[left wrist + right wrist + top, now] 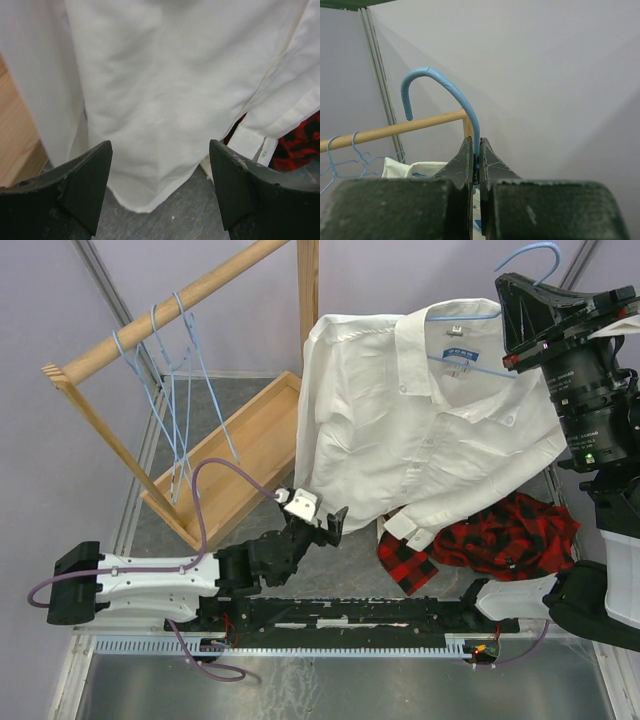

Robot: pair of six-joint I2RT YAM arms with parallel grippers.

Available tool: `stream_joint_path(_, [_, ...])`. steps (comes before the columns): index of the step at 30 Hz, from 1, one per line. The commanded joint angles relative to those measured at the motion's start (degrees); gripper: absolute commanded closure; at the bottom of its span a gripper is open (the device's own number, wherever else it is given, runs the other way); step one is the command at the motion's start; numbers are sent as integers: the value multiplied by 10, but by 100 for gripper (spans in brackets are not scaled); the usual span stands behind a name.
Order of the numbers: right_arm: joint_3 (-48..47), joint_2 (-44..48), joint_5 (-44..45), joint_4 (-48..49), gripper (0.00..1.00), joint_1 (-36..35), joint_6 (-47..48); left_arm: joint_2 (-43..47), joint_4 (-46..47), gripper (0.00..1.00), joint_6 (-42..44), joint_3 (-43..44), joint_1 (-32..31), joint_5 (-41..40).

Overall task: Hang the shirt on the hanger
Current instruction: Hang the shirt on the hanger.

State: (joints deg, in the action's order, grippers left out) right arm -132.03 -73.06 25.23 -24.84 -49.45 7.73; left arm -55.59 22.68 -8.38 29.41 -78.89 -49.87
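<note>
The cream-white shirt (420, 430) hangs spread out at the centre right, its collar round the light-blue hanger (470, 315). The hanger's hook (530, 258) rises above the collar. My right gripper (508, 300) is high at the top right, shut on the hanger's neck (477, 145) just below the hook. My left gripper (325, 522) is low by the shirt's bottom hem and open. In the left wrist view the shirt (165, 90) hangs just beyond the left gripper (160, 185), with its bottom hem showing between the fingers and grey table surface below it.
A wooden rack (170, 310) at the left carries several more blue hangers (175, 380) over its wooden tray base (250, 450). A red-and-black plaid garment (500, 540) lies on the table under the shirt's cuff and shows in the left wrist view (300, 140).
</note>
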Motion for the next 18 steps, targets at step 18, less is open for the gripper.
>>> stream_joint_path(18, [115, 47, -37, 36, 100, 1, -68, -261, 283, 15, 358, 380, -16, 263])
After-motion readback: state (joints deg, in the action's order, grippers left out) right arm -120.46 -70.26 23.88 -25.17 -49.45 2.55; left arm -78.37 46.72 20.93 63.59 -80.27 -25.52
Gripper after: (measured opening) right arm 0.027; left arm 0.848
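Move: The white shirt's collar lies roughly 8 cm ahead of the empty left gripper, 17 cm to its right and 35 cm above; the shirt's lower hem corner is only about 7 cm ahead, 3 cm right and 10 cm below. For the right gripper, holding the shirt's hanger, the free part of the rack bar is about 17 cm ahead, 28 cm left and 8 cm lower; the other hangers hang some 10 cm ahead, 35 cm left and 20 cm below. Bring the open left gripper up about 23 cm and some 13 cm to the right along the shirt front towards the collar, pitching its fingers up some 30 degrees and swinging them clockwise. Meanwhile keep the right gripper shut on the hanger and lower it about 5 cm, easing left and slightly forward towards the rack bar. ##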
